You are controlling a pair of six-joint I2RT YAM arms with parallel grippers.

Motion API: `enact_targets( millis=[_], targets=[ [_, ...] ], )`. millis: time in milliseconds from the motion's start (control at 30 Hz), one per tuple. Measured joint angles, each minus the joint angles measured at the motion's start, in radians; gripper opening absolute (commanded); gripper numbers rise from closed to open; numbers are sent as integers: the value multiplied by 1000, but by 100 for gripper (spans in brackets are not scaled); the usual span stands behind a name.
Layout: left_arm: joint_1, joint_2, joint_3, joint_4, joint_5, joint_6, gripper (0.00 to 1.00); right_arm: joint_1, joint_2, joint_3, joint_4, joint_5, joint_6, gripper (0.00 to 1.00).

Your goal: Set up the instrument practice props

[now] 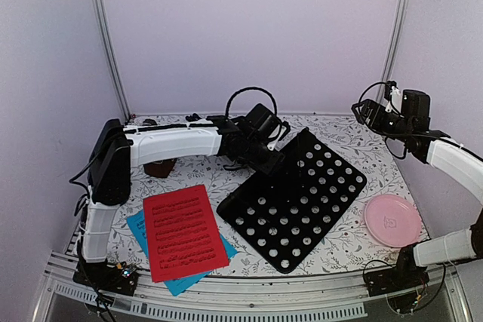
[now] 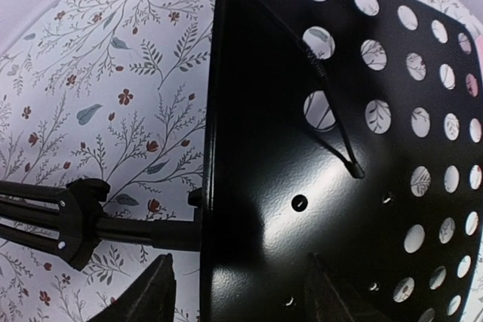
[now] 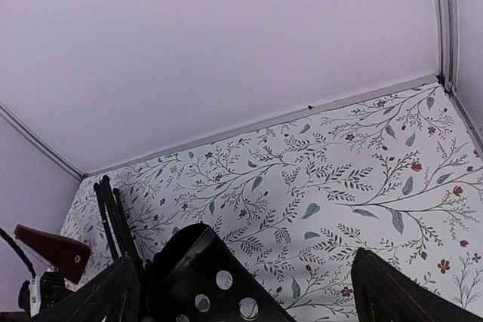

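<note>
The black perforated music stand [image 1: 294, 197] lies flat on the table, with its folded tripod legs [image 2: 45, 216] pointing left. My left gripper [image 1: 273, 156] is at the plate's far-left edge. In the left wrist view the left gripper [image 2: 241, 292] straddles that edge: one finger over the cloth, one over the plate, with gaps showing. A red sheet [image 1: 183, 231] lies on a cyan sheet [image 1: 139, 225] at the front left. The brown metronome [image 1: 159, 167] is partly hidden under my left arm. My right gripper [image 1: 370, 111] hangs open and high at the right, and in its own view the right gripper [image 3: 243, 280] holds nothing.
A pink round plate [image 1: 392, 219] sits at the front right, beside the stand's plate. The floral cloth [image 1: 347, 137] ends at the back wall and at metal posts in the far corners. The left arm spans the back left of the table.
</note>
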Motion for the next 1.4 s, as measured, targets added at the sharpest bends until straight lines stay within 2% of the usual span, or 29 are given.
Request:
enact_targets(
  millis=[200,467,1000,1400],
  targets=[
    [-11,62,49,-24,-59,-7,47,-4,-27,-27,14,0,7,99],
    [-11,111,96,-47,-123,-3,41,-7,-53,-40,30,3,15,99],
    [19,140,153,-60,-84,-20,9,-8,-58,-42,27,40,38,99],
    [20,155,175,-77,-80,-23,12,-8,-172,-108,51,145,51,99]
  ],
)
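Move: The black perforated desk's upper-left edge, just beside the tripod shaft joint, is about 3 cm ahead of the left hand and 3 cm below it, level sideways. The desk's middle lies some 9 cm back and 8 cm right of this hand, the tripod hub about 7 cm ahead and 7 cm left, and the red sheet's middle roughly 18 cm back and 25 cm left. From the right hand, that edge is around 37 cm left, 3 cm back and 16 cm below. Down and a little forward, then straight on forward with a slight rise, the left hand works some 3 cm out to the black desk's edge, its half-open fingers closing nearly shut to pinch the rim beside the tripod shaft. The open right hand idles, then draws off right, back and slightly up, about 5 cm, away from the desk. ##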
